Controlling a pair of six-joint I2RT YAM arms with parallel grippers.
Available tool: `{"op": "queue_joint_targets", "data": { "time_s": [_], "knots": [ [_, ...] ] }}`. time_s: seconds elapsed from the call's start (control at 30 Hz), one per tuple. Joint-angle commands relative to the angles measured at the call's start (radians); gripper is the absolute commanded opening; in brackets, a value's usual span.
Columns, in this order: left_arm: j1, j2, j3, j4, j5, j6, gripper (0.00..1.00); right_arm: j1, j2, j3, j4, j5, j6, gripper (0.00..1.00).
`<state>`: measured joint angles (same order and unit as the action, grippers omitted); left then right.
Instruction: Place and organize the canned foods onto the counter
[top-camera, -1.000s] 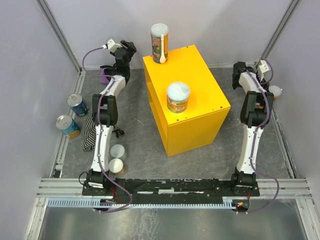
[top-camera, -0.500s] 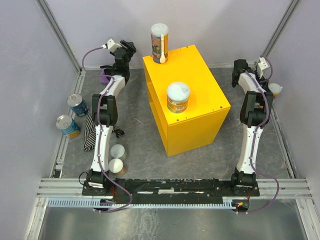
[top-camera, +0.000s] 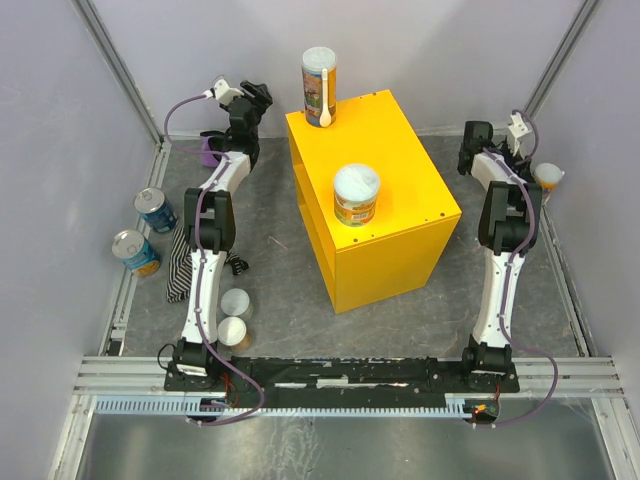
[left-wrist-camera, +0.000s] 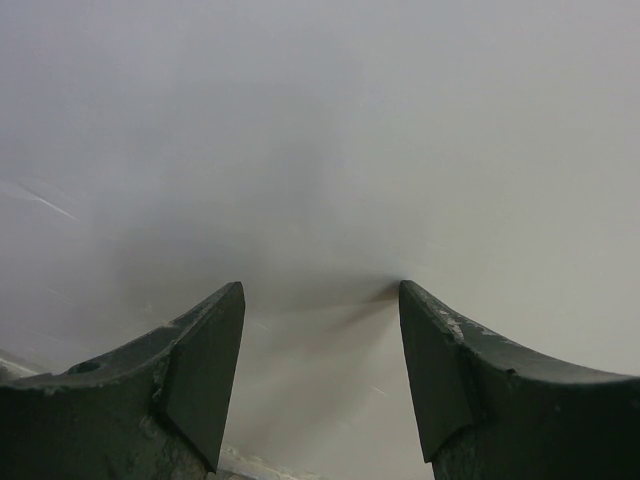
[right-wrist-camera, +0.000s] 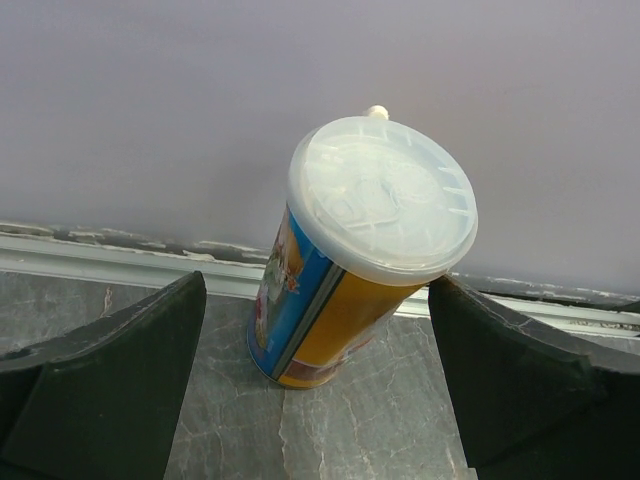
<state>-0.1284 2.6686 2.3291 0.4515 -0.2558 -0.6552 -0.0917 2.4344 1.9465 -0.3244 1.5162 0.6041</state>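
Observation:
The yellow counter (top-camera: 390, 215) stands mid-table. On its top are a tall tube (top-camera: 319, 85) at the back corner and a short orange can with a pale lid (top-camera: 356, 195). Two blue tins (top-camera: 156, 210) (top-camera: 135, 252) stand at the far left. Two pale-lidded tubs (top-camera: 235, 303) (top-camera: 232, 331) sit by the left arm's base. Another pale-lidded can (right-wrist-camera: 350, 260) (top-camera: 548, 180) stands by the right wall. My right gripper (right-wrist-camera: 318, 280) is open, with that can ahead between its fingers, untouched. My left gripper (left-wrist-camera: 320, 290) is open and empty, facing bare wall.
A striped black-and-white cloth (top-camera: 180, 262) lies left of the left arm. A purple cup (top-camera: 209, 150) sits in the back left corner. A metal rail (right-wrist-camera: 120, 255) runs along the foot of the wall behind the right-hand can.
The right wrist has turned a little, its dark end shifting left, and more of the can by the right wall shows. The left arm has not moved.

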Motion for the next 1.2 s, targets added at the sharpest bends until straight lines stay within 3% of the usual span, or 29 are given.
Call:
{"op": "queue_joint_targets", "data": {
  "time_s": [0.0,0.4,0.7,1.17],
  "knots": [
    [0.006,0.002,0.013,0.055,0.006,0.01,0.7,0.011,-0.044,0.025,0.049,0.035,-0.024,1.0],
    [0.007,0.008,0.015,0.07,0.023,-0.001,0.7,0.036,-0.13,-0.025,-0.054,0.07,0.118,1.0],
    [0.004,0.004,-0.001,0.071,0.031,-0.019,0.7,0.076,-0.168,-0.001,-0.107,0.045,0.114,0.99],
    [0.002,0.044,0.063,0.056,0.028,-0.037,0.7,0.04,-0.186,0.025,-0.167,0.065,0.154,0.99]
  ]
}}
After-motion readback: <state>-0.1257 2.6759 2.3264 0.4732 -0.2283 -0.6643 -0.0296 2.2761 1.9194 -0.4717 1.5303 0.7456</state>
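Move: The lidded can by the right wall stands about 5 cm to the right of the right hand, some 2 cm back and with its middle roughly 6 cm below. The yellow counter is about 45 cm to that hand's left and 3 cm back; the short can on it lies some 48 cm left, 15 cm back and 15 cm higher. From the left hand the lidded can is about 80 cm right, 28 cm back and 14 cm down. Easing left first, away from the lidded can and the right wall, the right hand then climbs about 6 cm, going some 4 cm left before sliding back right by about 1 cm. Its wide-open fingers keep pointing at the wall while it rolls about 7 degrees, forward side rising. ##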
